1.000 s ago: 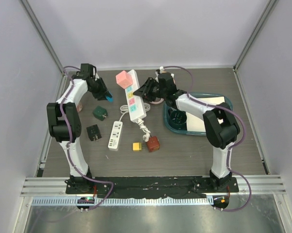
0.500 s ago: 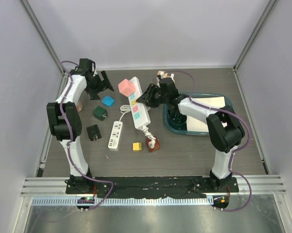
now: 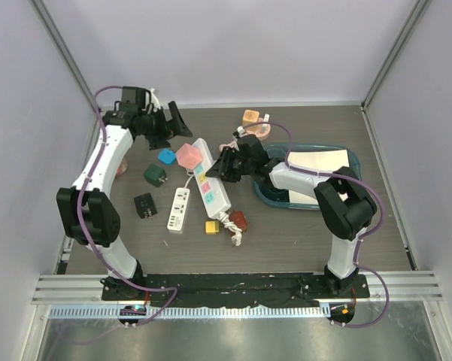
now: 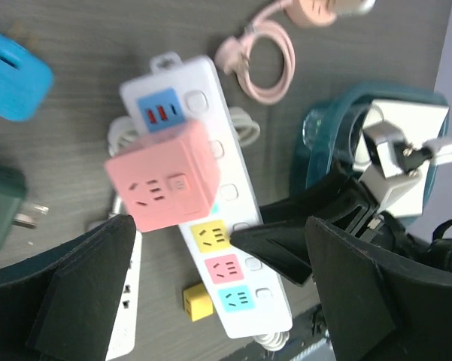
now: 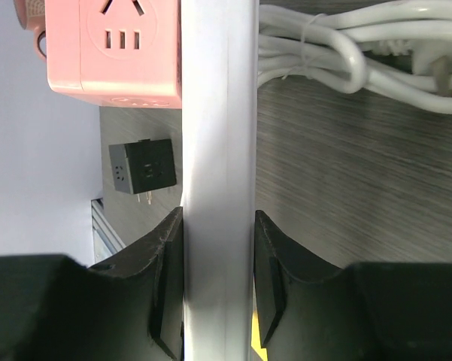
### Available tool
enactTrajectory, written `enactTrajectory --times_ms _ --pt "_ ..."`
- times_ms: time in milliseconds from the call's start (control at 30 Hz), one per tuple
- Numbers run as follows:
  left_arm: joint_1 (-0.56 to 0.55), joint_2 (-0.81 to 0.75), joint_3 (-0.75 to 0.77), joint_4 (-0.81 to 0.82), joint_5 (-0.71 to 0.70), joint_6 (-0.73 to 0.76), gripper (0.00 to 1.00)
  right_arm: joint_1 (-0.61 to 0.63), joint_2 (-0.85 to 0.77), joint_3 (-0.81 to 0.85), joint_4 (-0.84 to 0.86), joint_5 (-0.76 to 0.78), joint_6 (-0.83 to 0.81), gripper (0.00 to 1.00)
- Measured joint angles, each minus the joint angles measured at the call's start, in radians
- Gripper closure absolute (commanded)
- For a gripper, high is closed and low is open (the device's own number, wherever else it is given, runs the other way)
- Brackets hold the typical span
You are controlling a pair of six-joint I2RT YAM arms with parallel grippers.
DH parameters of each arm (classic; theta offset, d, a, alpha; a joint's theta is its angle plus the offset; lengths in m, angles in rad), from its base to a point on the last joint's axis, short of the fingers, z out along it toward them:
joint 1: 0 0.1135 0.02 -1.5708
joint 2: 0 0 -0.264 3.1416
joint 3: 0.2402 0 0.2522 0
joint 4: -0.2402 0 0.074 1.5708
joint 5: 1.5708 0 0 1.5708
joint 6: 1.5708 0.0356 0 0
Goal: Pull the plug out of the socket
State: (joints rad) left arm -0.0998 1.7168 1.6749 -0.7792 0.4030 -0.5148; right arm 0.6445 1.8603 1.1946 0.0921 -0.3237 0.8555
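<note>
A white power strip (image 3: 209, 186) with coloured sockets is held up over mid table. A pink cube plug (image 3: 188, 156) sits in its far end, and shows as well in the left wrist view (image 4: 164, 183) and the right wrist view (image 5: 113, 49). My right gripper (image 3: 224, 162) is shut on the strip's sides (image 5: 218, 226). A blue plug (image 3: 166, 156) lies loose on the table left of the strip. My left gripper (image 3: 169, 128) hovers open above and behind the strip's far end, holding nothing; its fingers (image 4: 83, 293) frame the strip (image 4: 244, 301).
A teal tray (image 3: 265, 197) with white paper stands right of the strip. A pink coiled cable (image 3: 252, 119) lies at the back. Left of the strip are a green plug (image 3: 154, 174), a black adapter (image 3: 144, 204) and a small white strip (image 3: 178, 209). A yellow cube (image 3: 212, 226) and a red-brown cube (image 3: 238, 219) lie near its cord.
My left gripper opened and let go of the blue plug, then rose toward the back right. My right gripper lowered the strip and pink cube nearer and leftward.
</note>
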Motion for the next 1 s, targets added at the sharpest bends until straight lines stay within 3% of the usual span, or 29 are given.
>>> enactTrajectory --times_ms 267,567,700,800,833,933,1000 --pt "-0.051 -0.017 -0.159 0.0 0.018 0.026 0.0 0.024 -0.034 -0.045 0.072 -0.002 0.031 0.99" --pt "-0.046 -0.024 -0.177 -0.004 -0.013 0.056 0.0 0.041 -0.037 -0.058 0.116 -0.001 0.046 0.99" --pt "-0.046 -0.025 -0.188 0.002 -0.013 0.057 0.06 0.043 -0.037 -0.058 0.122 -0.004 0.049 0.99" --pt "-0.046 -0.025 -0.196 0.003 -0.013 0.06 0.21 0.045 -0.037 -0.058 0.127 -0.004 0.049 0.99" --pt "-0.046 -0.025 -0.197 0.004 -0.013 0.06 0.4 0.046 -0.037 -0.058 0.127 -0.004 0.049 0.99" --pt "-0.046 -0.025 -0.2 0.01 -0.007 0.065 0.76 0.048 -0.037 -0.06 0.127 -0.001 0.048 0.99" --pt "-0.045 -0.025 -0.205 0.019 0.003 0.061 0.86 0.048 -0.037 -0.061 0.126 0.005 0.044 0.99"
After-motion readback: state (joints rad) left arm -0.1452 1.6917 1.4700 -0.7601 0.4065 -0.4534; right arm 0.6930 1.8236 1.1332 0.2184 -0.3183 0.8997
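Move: Just below the open left hand sits the pink plug, about 3 cm back, 3 cm to the right and 8 cm down, still in the white power strip, whose middle is some 8 cm back, 9 cm right and 11 cm below. On the table about 16 cm down lie the blue plug, 4 cm ahead and 5 cm left, and the green plug, 2 cm back and 9 cm left. From the right hand, gripping the strip, the pink plug is about 5 cm ahead, 6 cm left and 3 cm higher. Dropping down and back by about 7 cm with the fingertips tipping a little further down, the open left hand straddles the pink plug, settles there, then closes its fingers on the plug's two sides. The right hand keeps its grip on the power strip and carries it about 3 cm left, up and back, towards the left hand, rolling slightly. ##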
